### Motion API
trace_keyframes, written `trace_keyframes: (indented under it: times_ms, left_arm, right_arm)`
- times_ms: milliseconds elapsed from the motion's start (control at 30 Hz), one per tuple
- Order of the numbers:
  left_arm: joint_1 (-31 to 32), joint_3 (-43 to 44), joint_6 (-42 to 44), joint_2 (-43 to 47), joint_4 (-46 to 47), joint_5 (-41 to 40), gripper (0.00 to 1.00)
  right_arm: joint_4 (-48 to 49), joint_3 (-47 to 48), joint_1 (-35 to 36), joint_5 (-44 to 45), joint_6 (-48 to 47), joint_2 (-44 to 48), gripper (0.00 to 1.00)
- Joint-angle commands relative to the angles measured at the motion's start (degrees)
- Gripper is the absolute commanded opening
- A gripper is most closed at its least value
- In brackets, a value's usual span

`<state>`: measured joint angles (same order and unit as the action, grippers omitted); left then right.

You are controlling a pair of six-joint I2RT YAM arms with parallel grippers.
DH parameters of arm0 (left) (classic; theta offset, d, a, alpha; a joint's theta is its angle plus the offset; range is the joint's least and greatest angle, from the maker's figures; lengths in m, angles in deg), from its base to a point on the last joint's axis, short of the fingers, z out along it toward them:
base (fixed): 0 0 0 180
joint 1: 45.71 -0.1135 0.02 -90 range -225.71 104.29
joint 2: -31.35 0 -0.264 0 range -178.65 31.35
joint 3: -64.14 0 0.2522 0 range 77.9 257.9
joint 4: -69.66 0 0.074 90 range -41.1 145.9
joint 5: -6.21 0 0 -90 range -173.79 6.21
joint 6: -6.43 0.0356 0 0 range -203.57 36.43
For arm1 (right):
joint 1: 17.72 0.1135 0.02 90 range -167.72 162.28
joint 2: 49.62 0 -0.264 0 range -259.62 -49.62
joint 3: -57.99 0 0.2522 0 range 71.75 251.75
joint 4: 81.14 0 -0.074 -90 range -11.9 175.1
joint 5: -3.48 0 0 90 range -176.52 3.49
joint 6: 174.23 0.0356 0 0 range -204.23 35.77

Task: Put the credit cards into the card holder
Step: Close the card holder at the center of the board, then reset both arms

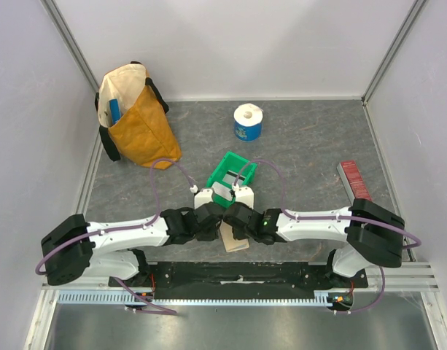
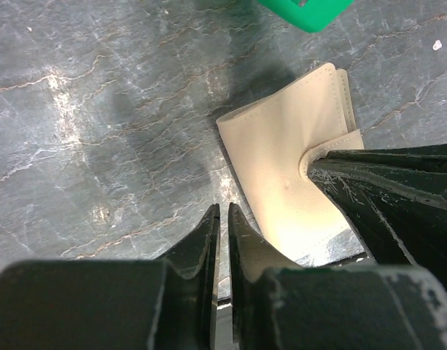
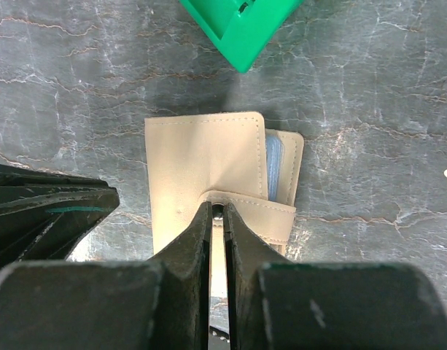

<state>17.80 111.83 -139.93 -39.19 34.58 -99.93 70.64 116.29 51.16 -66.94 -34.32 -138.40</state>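
The tan card holder [image 3: 201,164] lies folded on the grey table, its closing tab [image 3: 263,219] wrapped across the front. A bluish credit card's edge [image 3: 274,171] shows inside the fold. My right gripper [image 3: 217,209] is shut, its tips resting on the tab's end with the small snap between them. My left gripper [image 2: 223,211] is shut and holds nothing; it sits over bare table just left of the card holder [image 2: 289,160]. In the top view both grippers [image 1: 212,222] [image 1: 236,219] meet above the card holder [image 1: 236,242].
A green plastic bin [image 1: 241,162] stands just beyond the holder, with pale grey flat pieces in it. A yellow bag [image 1: 135,120] is at the back left, a white and blue roll [image 1: 247,122] at the back centre, and a red ridged strip [image 1: 351,179] at the right.
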Motion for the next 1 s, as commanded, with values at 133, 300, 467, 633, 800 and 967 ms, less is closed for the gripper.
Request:
trace_keyframes:
  times_ms: [133, 300, 467, 633, 800, 967]
  left_arm:
    - [0.3, 0.3, -4.7, 1.5, -3.8, -5.3, 0.32]
    - [0.1, 1.3, -7.5, 2.5, -10.0, -8.8, 0.59]
    - [-1.2, 1.1, -13.2, 6.4, -16.7, -12.0, 0.85]
    - [-5.5, -0.2, -11.9, 11.7, -19.2, -12.2, 0.87]
    - [-13.3, -2.5, -7.1, 19.2, -18.7, -11.5, 0.88]
    - [-23.5, -4.7, -0.7, 26.1, -14.9, -7.6, 0.89]
  right_arm:
    - [-10.8, -3.0, 1.6, -2.0, -0.7, -1.2, 0.15]
    - [-13.8, -1.4, 1.6, 1.8, -1.0, 8.1, 0.32]
    - [-21.5, 0.4, -0.9, 9.4, -3.3, 15.7, 0.67]
    - [-21.8, 0.4, -5.1, 15.4, -5.2, 26.3, 0.83]
    - [-20.9, -0.4, -12.3, 16.8, -6.3, 32.7, 0.96]
    - [-19.4, -2.7, -26.7, 10.9, -11.1, 34.2, 0.98]
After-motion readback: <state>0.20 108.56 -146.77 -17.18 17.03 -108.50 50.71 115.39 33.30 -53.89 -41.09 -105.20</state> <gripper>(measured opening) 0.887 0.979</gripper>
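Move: The closed card holder lies right under the right fingertips, its middle level with them and about 1 cm below. From the left fingertips, it is some 5 cm to the right, 1 cm ahead and 2 cm lower. The green box's middle is about 17 cm ahead of the right hand and 1 cm to its left; the red box is roughly 17 cm ahead and 38 cm to its right. The right fingertips, still on the flap at the start, draw about 1 cm back as they begin to rise, then sweep right and up off the card holder and finally forward too, some 14 cm right and 12 cm up, opening wide. The left hand goes left from beside the holder, dipping slightly, then also forward and up, opening wide and turning nearly 30 degrees counter-clockwise. ##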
